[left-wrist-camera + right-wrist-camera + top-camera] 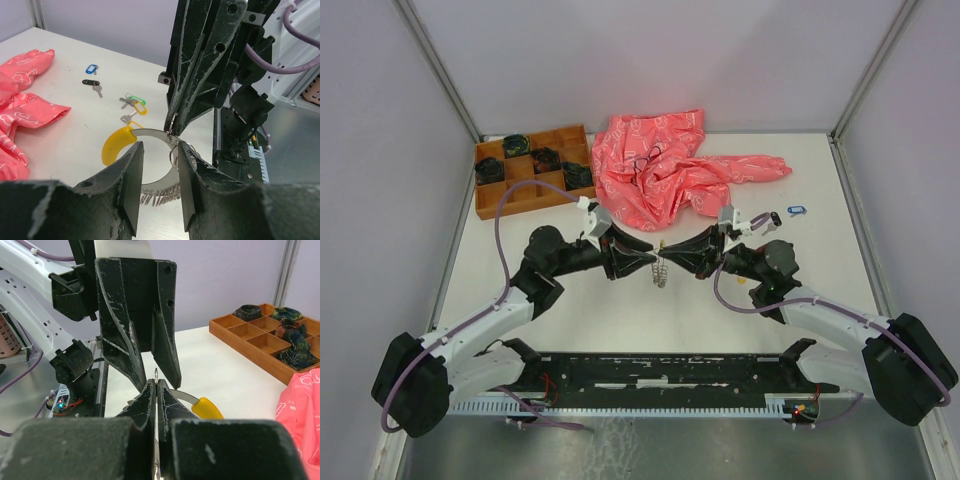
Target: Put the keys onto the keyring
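Observation:
The keyring (150,133), a silvery band with a yellow segment (114,148) and a coiled stretch, hangs upright between both grippers at mid-table (660,275). My left gripper (158,145) is part-way closed, and the smooth band spans the gap between its pads. My right gripper (156,385) comes from the opposite side, shut on the thin silvery band, whose edge sticks up between its tips. A small wire loop hangs at the band below those tips (172,131). Loose keys lie on the table behind: blue tag (90,68), black tag (91,82), green and yellow tags (135,105).
A wooden compartment tray (485,205) with dark coiled bundles sits at the back left. A crumpled pink cloth (660,170) lies at the back centre. The blue-tagged key (796,210) lies to the right of the cloth. A black rail (660,370) runs along the near edge.

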Controlling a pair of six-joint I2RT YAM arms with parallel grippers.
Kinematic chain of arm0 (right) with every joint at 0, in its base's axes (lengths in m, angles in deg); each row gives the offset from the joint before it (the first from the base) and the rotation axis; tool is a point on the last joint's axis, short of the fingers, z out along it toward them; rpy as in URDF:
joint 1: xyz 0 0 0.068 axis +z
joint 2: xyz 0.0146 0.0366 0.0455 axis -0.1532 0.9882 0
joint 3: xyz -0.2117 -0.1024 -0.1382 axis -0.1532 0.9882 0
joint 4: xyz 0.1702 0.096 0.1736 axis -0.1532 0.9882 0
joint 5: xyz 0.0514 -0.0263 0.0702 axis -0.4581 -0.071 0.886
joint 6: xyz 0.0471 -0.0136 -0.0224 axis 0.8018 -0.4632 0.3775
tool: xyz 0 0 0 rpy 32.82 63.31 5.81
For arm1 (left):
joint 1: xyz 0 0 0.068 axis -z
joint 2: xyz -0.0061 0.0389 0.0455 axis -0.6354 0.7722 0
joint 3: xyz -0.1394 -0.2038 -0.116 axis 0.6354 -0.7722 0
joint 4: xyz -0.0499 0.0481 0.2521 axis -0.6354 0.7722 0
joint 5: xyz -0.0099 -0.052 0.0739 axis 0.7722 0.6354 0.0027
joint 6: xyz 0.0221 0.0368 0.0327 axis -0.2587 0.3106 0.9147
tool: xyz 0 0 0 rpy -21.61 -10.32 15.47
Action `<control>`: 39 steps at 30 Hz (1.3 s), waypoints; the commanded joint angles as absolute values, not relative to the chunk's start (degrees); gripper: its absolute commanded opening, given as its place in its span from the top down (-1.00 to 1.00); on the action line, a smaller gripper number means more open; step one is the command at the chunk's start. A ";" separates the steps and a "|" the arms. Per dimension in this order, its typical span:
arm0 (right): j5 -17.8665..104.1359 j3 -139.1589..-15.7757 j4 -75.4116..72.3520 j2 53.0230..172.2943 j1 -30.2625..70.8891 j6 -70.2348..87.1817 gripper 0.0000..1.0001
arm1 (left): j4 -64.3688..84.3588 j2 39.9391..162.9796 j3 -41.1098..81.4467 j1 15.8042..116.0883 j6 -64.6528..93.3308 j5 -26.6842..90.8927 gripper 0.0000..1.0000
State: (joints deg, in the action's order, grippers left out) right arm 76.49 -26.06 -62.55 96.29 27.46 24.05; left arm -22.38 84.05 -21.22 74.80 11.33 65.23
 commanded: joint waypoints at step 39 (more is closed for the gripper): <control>84.40 -29.93 -60.71 96.15 27.75 24.39 0.84 | -16.09 84.97 -14.12 74.61 17.97 72.08 0.95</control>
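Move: The keyring's small metal ring, still pinched in the right fingertips, stands between the left hand's open pads, some 1 cm back and 1 cm right of the left hand point, at its height; from the right hand point it is about 1 cm left. The yellow grip of the keyring's hoop hangs roughly 3 cm ahead of and 3 cm below that small ring. The yellow-tagged keys lie on the table, about 22 cm right, 5 cm ahead and 20 cm below the left hand. The left hand eases back a little over 1 cm and slightly right towards the right fingertips, turning some 5–10 degrees clockwise, while its fingers close slowly from not quite half open to nearly shut and pinch the small ring opposite the right fingers. The right hand keeps its closed grip on the ring and drifts back just under 1 cm alongside, turning only slightly counter-clockwise, so the two grippers end tip to tip at the same height. ##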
